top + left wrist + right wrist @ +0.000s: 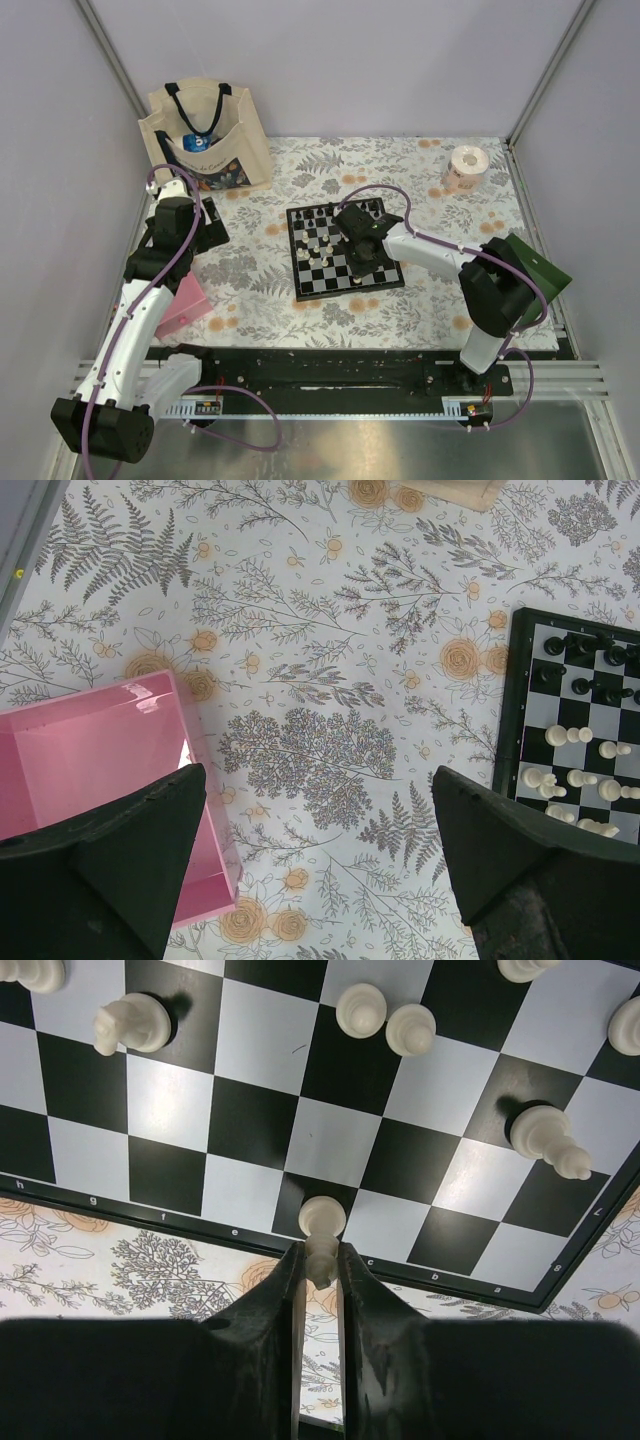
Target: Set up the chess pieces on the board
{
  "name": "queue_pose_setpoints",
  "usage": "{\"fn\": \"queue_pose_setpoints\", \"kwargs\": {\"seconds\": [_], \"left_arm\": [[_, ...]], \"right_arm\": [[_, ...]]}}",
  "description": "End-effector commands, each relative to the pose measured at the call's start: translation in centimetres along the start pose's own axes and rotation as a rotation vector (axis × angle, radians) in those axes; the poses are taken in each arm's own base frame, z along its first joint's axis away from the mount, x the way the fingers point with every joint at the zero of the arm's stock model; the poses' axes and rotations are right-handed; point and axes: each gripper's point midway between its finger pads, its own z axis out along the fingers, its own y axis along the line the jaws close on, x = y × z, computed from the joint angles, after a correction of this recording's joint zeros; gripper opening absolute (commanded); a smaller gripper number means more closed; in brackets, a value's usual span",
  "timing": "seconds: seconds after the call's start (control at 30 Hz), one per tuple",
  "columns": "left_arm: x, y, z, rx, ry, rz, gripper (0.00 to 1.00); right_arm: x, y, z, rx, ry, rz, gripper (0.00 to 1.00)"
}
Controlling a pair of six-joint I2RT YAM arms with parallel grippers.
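The board (294, 250) lies mid-table with black and cream-white chess pieces scattered on it. In the right wrist view my right gripper (320, 1255) is shut on the top of a cream-white chess piece (322, 1218). That piece stands upright on a black square in the board's (260, 1050) edge row, by the lettered border. Other white pieces (133, 1023) stand or lie on squares farther in. My left gripper (318, 780) hangs open over bare tablecloth left of the board (505, 710), holding nothing. Black pieces (580, 645) and white pieces (570, 735) show on that board's near columns.
A pink open box (180, 305) sits under the left arm, beside the left fingers (150, 860). A canvas tote bag (205, 135) stands at the back left and a tape roll (465, 168) at the back right. A dark green object (535, 265) lies by the right edge.
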Motion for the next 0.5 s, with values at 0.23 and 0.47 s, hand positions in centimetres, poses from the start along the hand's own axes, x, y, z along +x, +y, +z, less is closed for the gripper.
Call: {"fn": "queue_pose_setpoints", "kwargs": {"seconds": [0.23, 0.47], "left_arm": [[-1.2, -0.6, -0.1, 0.033, -0.047, -0.022, 0.99], [-1.2, -0.6, -0.1, 0.034, -0.045, -0.023, 0.99]], "right_arm": [[-1.3, 1.7, -1.6, -0.078, -0.049, -0.003, 0.38], [-2.5, 1.5, -3.0, -0.065, -0.091, -0.004, 0.43]]}}
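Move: The white chess piece is in the right fingers, its base already on the dark near-row square, its middle about 2 cm below the hand point and straight under it. From this hand two white pawns stand some 7 cm ahead, one about 1 cm left and the other straight ahead; the white knight is roughly 5 cm ahead and 8 cm left, another tall white piece 6 cm ahead and 5 cm right. From the idle left hand the held piece lies about 30 cm right, 2 cm back and 17 cm down. The white piece on its near-row square is let go as the right fingers, pinching it by its upper part, spread from nearly shut to somewhat under half open, one to each side of its head. The right hand stays low, easing only about half a centimetre back and to the left, tilting a couple of degrees. ##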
